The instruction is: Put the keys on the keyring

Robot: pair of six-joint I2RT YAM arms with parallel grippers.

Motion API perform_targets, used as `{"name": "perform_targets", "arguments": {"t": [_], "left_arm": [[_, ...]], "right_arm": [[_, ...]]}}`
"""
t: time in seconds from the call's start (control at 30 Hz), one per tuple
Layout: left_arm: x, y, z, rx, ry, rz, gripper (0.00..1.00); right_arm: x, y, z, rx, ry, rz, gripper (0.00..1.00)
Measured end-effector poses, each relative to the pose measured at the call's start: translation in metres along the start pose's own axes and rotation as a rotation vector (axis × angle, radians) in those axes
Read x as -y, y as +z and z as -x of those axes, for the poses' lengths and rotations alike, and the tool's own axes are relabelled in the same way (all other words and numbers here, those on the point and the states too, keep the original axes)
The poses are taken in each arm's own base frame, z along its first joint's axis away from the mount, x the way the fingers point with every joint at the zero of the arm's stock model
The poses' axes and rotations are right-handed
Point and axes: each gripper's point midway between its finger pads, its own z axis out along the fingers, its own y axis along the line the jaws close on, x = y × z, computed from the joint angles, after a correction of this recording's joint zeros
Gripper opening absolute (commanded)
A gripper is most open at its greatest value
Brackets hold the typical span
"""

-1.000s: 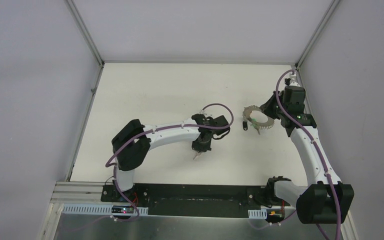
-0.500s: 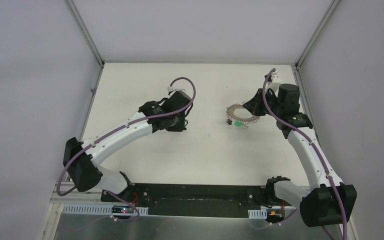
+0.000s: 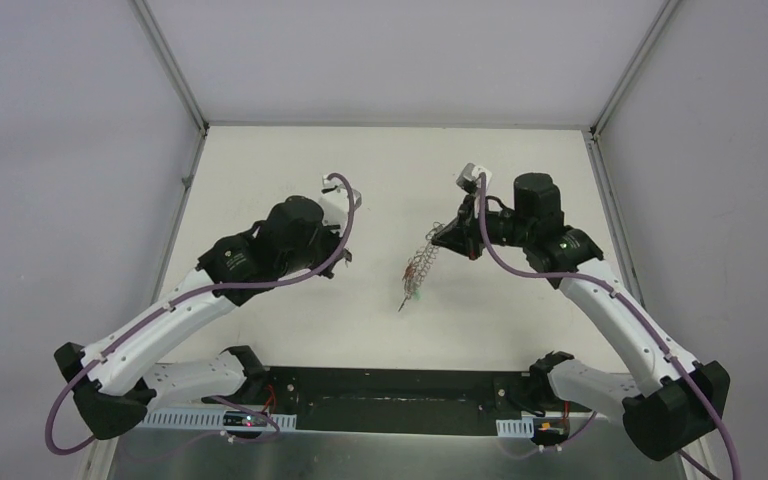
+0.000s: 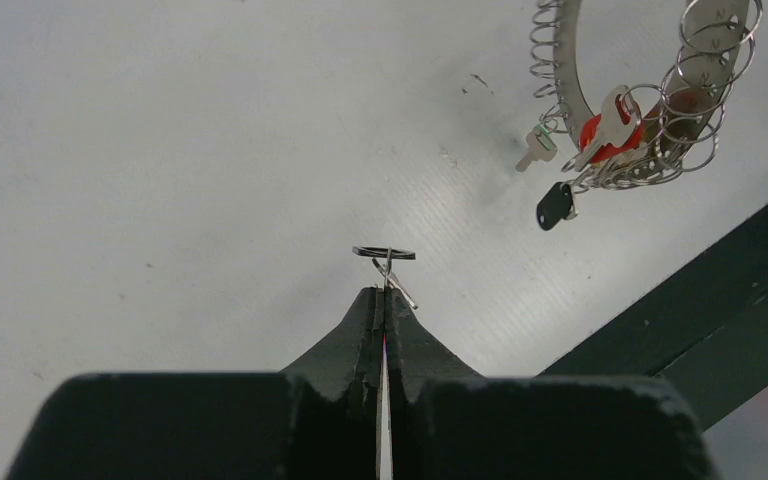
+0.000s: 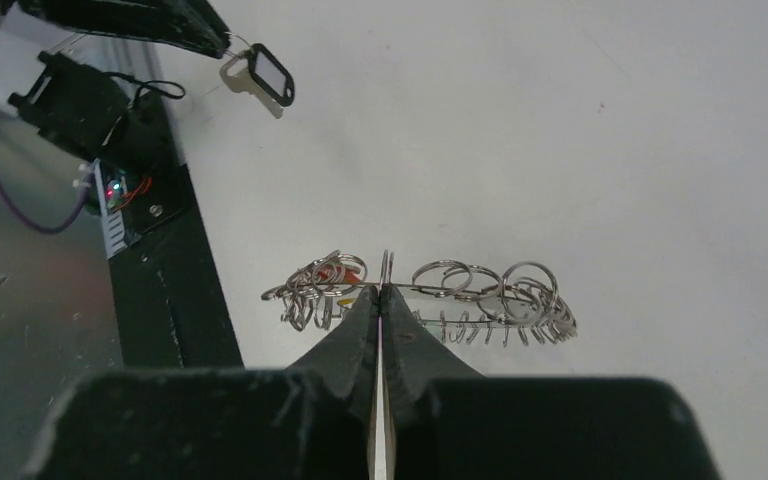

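Note:
My right gripper (image 5: 381,290) is shut on the rim of the keyring (image 5: 460,295), a flat grey ring edged with silver loops. It hangs edge-on above the table's middle (image 3: 420,265). In the left wrist view a green-tagged key (image 4: 538,147) and a black-tagged key (image 4: 555,205) dangle from the keyring (image 4: 567,70). My left gripper (image 4: 384,292) is shut on a small split ring that carries another black-tagged key (image 5: 260,78). That key is held in the air, to the left of the keyring and apart from it.
A red-tagged key (image 4: 610,135) also hangs among the loops. The black base rail (image 3: 390,385) runs along the near edge. Grey walls and aluminium posts (image 3: 170,65) close in the white table (image 3: 380,170) on three sides.
The right gripper raised the keyring a little higher and carried it left, where it now hangs edge-on. The left arm swung from the centre to the left and rose.

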Motion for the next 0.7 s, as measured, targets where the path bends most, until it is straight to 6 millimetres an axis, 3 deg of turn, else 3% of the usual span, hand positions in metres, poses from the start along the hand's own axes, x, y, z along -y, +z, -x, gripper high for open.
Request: {"name": "perform_targets", "arguments": {"t": [0.33,0.7], "left_arm": [[0.032,-0.034,-0.001,0.152,0.326,-0.303,0.00],[0.093,-0.044,0.008,0.260,0.458,-0.642,0.00]], "right_arm": [[-0.060,0.003,0.004,0.043,-0.192,0.267,0.00],[-0.084,0.005,-0.010,0.065,-0.262,0.388,0.00]]}}
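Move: My left fingers hold the key with its black tag; the keyring hangs from my right fingers, its middle some 15 cm to the right of my left hand, level with it fore and aft, about 4 cm lower. On it the red tag is about 13 cm right, 2 back, 7 lower, and the green tag about 14 right, 7 back, 9 lower. From my right hand the key is roughly 18 cm left, 4 back and slightly lower. I bring key and keyring together in front of me, pulling both hands back about 7.5 cm. My left hand first draws back, then curves right and a little up, turning clockwise some 45 degrees so the held key faces the keyring; my right hand swings about 4 cm left, turning roughly 25 degrees counter-clockwise. Both grips stay shut. ##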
